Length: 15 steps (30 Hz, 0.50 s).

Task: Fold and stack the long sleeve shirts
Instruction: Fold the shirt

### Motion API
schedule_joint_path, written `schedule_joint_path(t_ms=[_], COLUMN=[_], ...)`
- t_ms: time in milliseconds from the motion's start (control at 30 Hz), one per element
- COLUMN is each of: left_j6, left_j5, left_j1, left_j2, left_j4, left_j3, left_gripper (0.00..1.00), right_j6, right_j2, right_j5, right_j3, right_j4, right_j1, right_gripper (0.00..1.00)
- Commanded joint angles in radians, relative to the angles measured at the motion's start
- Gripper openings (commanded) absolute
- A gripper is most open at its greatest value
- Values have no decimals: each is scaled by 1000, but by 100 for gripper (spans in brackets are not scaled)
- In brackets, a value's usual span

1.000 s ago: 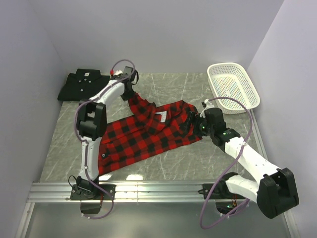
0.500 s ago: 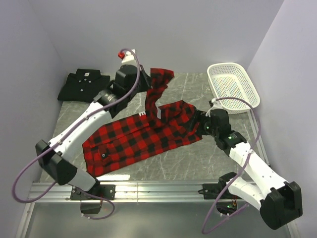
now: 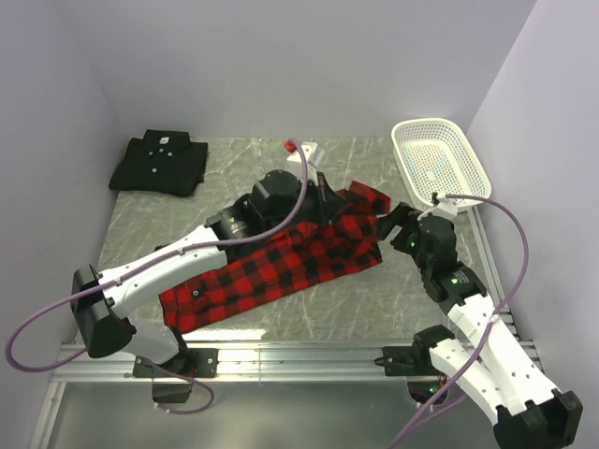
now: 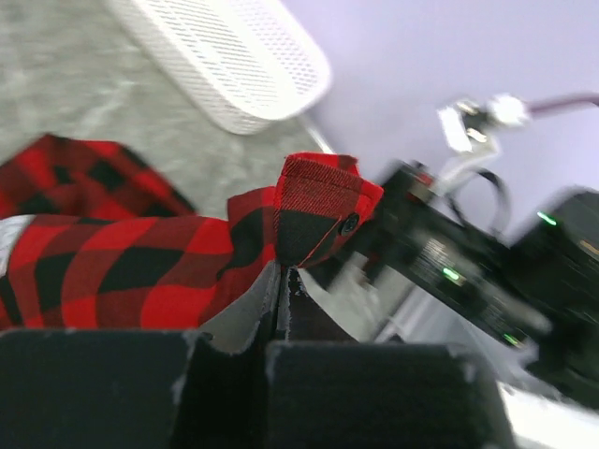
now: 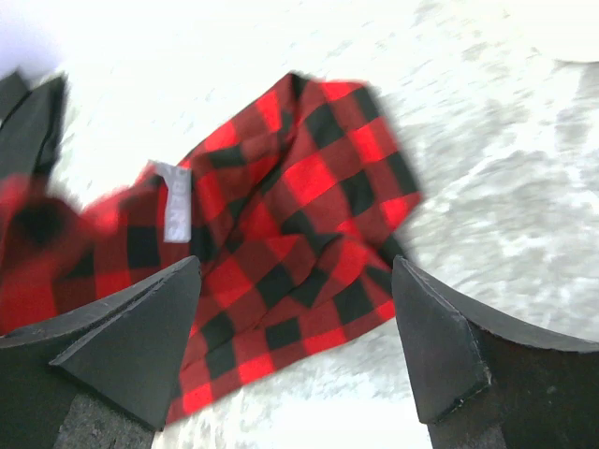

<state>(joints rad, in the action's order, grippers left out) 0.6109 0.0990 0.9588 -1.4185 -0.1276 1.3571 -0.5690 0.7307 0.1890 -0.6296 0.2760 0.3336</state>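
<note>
The red-and-black plaid shirt [image 3: 281, 267] lies spread across the middle of the table. One sleeve is folded over toward its right end. My left gripper [image 3: 329, 202] hovers over that right end, shut on the sleeve's cuff [image 4: 318, 201], which stands up from the closed jaws in the left wrist view. The black collared shirt [image 3: 159, 164] lies folded at the back left corner. My right gripper [image 3: 394, 225] is open just off the plaid shirt's right edge, with nothing between its fingers [image 5: 150, 327]. Below it, the right wrist view shows plaid cloth [image 5: 281, 215] with a white label [image 5: 175, 210].
A white mesh basket [image 3: 440, 159] stands at the back right, close behind the right gripper. The right arm [image 4: 468, 267] is just to the right of the left gripper. Walls close the table on three sides. A metal rail [image 3: 299, 360] runs along the near edge.
The left arm carried the sleeve from the back left, up and over the shirt, to its right end. The right gripper drew back to the right, off the cloth.
</note>
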Motion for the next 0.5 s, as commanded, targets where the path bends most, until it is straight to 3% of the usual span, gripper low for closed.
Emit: schedule_joint_path(t_ms=[0, 300, 467], left_j6=[3, -36, -11], left_j5=[-56, -235, -210], left_j1=[57, 153, 153], left_j2=[4, 7, 46], left_j4=[120, 230, 249], left_j3=[-7, -50, -145], left_gripper=[0, 1, 1], right_j6=[-25, -61, -57], right_j2=[-10, -25, -33], right_j5=[90, 92, 53], right_j3=[4, 8, 28], right_j4=[22, 69, 42], right_j1=[-37, -131, -136], right_gripper=[89, 88, 88])
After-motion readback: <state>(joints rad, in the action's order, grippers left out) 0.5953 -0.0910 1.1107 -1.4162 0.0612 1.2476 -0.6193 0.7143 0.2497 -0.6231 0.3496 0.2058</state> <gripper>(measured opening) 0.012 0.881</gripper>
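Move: My left hand holds the sleeve by its cuff, high above the shirt. The near corner of the shirt's right end, where the sleeve is heading, lies about 12 cm to its right, level with it and some 32 cm below. The shirt's middle is roughly 16 cm to its left, about level with it; the white basket stands some 28 cm ahead and 34 cm right. From my open right hand, that corner is about level fore and aft, 1 cm right and 18 cm down. Keeping my left fingers shut on the cuff, I swing it back about 9 cm and some 5 cm to my right, high over the shirt's right part, slowing at the end as the hand turns about 20 degrees clockwise. My right hand, open and empty, shifts about 5 cm to its right, turning slightly clockwise and stopping there. ##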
